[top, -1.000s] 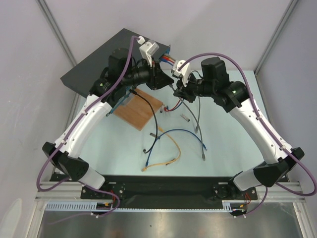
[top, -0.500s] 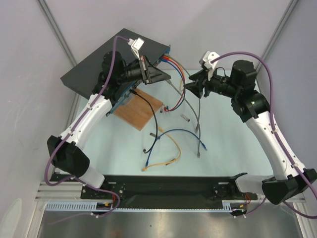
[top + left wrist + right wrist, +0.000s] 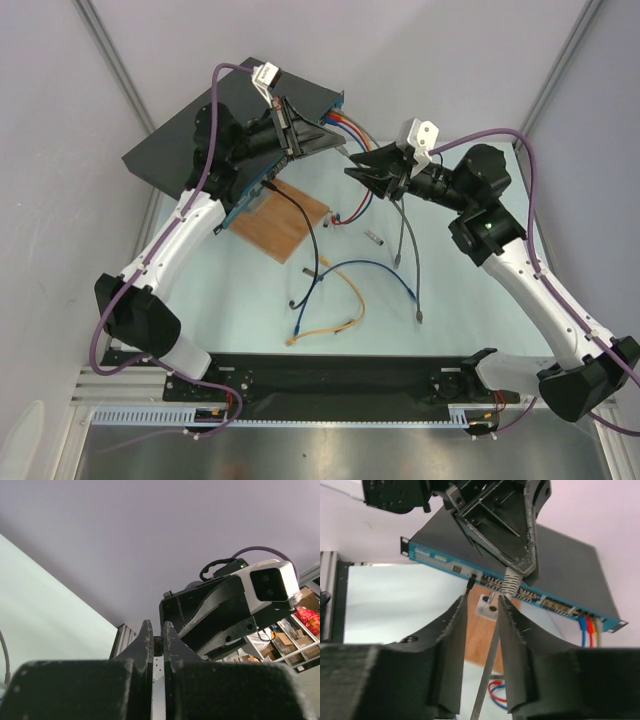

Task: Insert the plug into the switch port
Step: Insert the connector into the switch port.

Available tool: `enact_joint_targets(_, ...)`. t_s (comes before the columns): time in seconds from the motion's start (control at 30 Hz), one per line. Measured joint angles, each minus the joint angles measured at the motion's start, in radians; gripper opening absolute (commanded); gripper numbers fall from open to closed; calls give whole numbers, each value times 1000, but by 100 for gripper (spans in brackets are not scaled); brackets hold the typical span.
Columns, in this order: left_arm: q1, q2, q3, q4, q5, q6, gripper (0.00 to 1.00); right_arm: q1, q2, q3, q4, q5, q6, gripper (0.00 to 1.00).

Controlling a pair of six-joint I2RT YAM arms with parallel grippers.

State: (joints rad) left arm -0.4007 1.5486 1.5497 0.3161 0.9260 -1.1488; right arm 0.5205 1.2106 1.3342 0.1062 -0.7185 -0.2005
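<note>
The switch (image 3: 195,125) is a flat dark box at the back left, and its blue port face (image 3: 445,562) looks toward the right arm. My left gripper (image 3: 337,148) hangs just in front of that face, shut on the grey plug (image 3: 510,583). In its own view the left gripper (image 3: 157,626) shows closed jaws with a dark bit between the tips. The plug's grey cable (image 3: 489,655) drops between the fingers of my right gripper (image 3: 482,600), which stands open right below the plug. The top view places the right gripper (image 3: 353,172) beside the left one.
A brown wooden board (image 3: 290,220) with a metal block (image 3: 489,605) lies in front of the switch. Red and blue cables (image 3: 352,125) are plugged in at the switch's right end. Loose blue (image 3: 375,268) and yellow (image 3: 312,245) cables lie mid-table.
The left gripper has closed on the plug and swung up toward the switch face. The right gripper let go, drew back to the right, then came back around the cable.
</note>
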Motion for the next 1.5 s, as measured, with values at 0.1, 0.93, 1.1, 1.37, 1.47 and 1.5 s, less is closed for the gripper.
enact_joint_targets(0.1, 2, 0, -2, 35, 2, -25, 0, 3, -9, -34, 73, 25, 5, 32)
enact_joint_targets(0.93, 8, 0, -19, 94, 21, -82, 0, 30, 9, -61, 135, 112, -47, 21)
enact_joint_targets(1.1, 11, 0, -19, 93, 19, -82, 0, 31, 14, -61, 135, 125, -56, 0)
enact_joint_targets(1.37, 56, 0, -14, 54, 21, -21, 71, -10, 106, 67, 24, 114, -35, 0)
enact_joint_targets(1.47, 119, 1, 21, -3, 20, 57, 80, -76, 212, 210, -80, 93, -2, 0)
enact_joint_targets(1.5, 146, 0, 40, -28, 18, 90, 84, -93, 243, 251, -102, 91, 7, 0)
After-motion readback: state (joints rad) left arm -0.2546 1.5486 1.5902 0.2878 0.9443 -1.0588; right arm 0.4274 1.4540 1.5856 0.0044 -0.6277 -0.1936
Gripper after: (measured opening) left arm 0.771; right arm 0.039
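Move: My left fingertips still pinch the grey cable's plug, practically at the hand point. From my right hand, whose open fingers straddle the cable, the plug is about 3 cm forward, 3 cm to the left and a shade higher. The coloured plugs at the switch's far end sit roughly 10 cm ahead of my right hand, 2 cm left and 10 cm lower; the black plug is about 15 cm left, 1 cm back and 10 cm down. I ease my right hand about 2 cm forward while my left holds the plug nearly still, and shut my right fingers on the grey cable just behind the boot. Then my left fingers open wide, let go and draw off left and forward, about 6 cm, over the switch. My right hand carries the plug some 7 cm farther forward towards the coloured plugs, turning slightly clockwise. ##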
